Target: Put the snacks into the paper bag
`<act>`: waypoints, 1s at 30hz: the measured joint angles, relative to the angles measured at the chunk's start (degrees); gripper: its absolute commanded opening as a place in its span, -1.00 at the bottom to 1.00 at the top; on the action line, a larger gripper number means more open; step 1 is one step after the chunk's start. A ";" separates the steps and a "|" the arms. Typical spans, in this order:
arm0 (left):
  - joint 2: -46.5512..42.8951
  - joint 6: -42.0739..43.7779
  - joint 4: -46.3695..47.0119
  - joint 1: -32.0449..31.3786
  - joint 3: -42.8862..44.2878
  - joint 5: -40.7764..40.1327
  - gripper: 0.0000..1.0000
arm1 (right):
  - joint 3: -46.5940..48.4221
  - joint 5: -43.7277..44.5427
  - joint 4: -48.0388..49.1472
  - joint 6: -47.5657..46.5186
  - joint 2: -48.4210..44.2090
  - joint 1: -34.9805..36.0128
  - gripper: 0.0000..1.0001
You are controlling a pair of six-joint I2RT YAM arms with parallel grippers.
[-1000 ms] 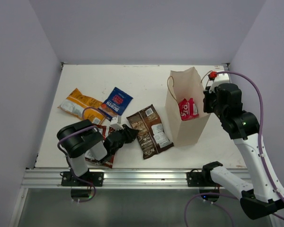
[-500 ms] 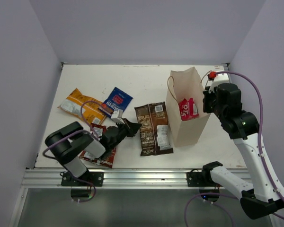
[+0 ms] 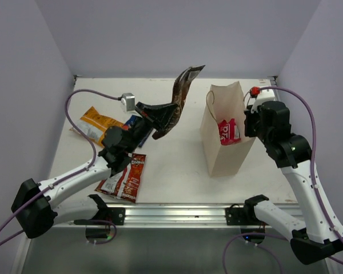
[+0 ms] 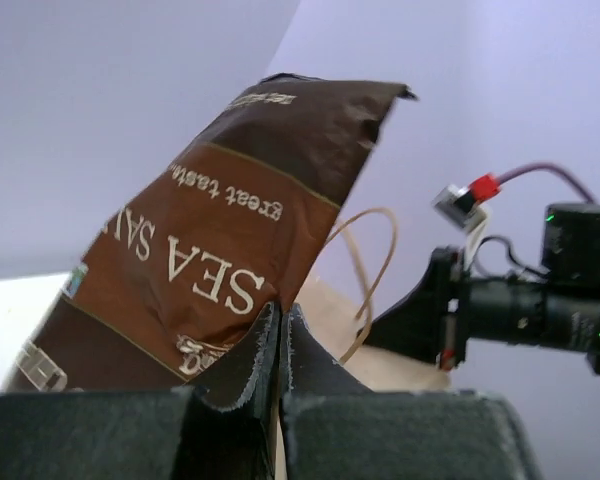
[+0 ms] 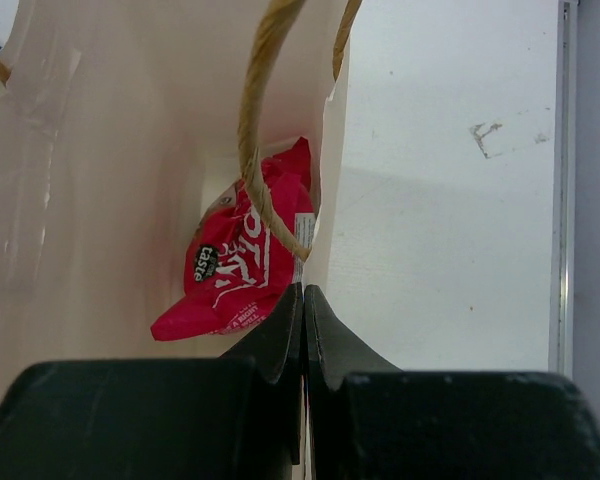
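My left gripper (image 3: 162,118) is shut on the lower edge of the dark brown snack packet (image 3: 181,91), which hangs upright in the air left of the paper bag (image 3: 223,151). In the left wrist view the brown packet (image 4: 220,230) rises from the gripper (image 4: 280,312), with a loop handle (image 4: 375,265) behind it. My right gripper (image 3: 247,127) is shut on the bag's right rim (image 5: 328,130). A pink-and-white packet (image 5: 242,265) lies inside the bag. On the table lie the orange packet (image 3: 96,122) and the red-orange packet (image 3: 126,176); the blue packet (image 3: 132,120) is mostly hidden by my left arm.
The white table (image 3: 171,171) is walled at the back and on both sides. A metal rail (image 3: 171,212) runs along its near edge, where the arm bases are bolted. A purple cable (image 3: 83,100) loops above the left arm.
My left gripper shut on the brown packet, lifted it off the table and carried it up and back toward the bag. The right arm and the bag stayed put.
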 measured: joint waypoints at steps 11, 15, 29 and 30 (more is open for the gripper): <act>14.27 0.48 -7.48 -1.01 30.97 9.64 -1.00 | 0.00 -0.02 0.00 -0.02 0.07 0.02 -1.00; 21.73 1.09 -10.32 -3.54 44.06 10.47 -1.00 | 0.00 -0.02 0.00 -0.02 0.04 0.07 -1.00; 31.08 3.43 -14.69 -11.21 58.07 10.71 -1.00 | 0.00 0.00 0.00 -0.04 0.02 0.44 -1.00; 30.67 3.43 -14.49 -11.21 56.57 10.64 -1.00 | 0.00 0.00 0.00 -0.04 0.02 0.44 -1.00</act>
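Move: The closed left gripper already holds the brown snack bag up in the air. From it the paper bag's mouth lies about 18 cm to the right, nearly level fore and aft and some 7 cm lower. The right gripper, pinching the mouth's right rim, is roughly 24 cm to the right and 8 cm down; the pink snack in the paper bag is 21 cm right, 5 cm ahead and 31 cm down. From the right gripper the mouth's centre is about 6 cm left. Lift the left gripper some 20 cm while carrying the pinched brown snack bag about 15 cm right, over the paper bag's mouth. Tip the fingers up by roughly 15 degrees and swing them clockwise on the way, then start sinking by a couple of centimetres. Keep the right gripper still, holding the paper bag's rim. ##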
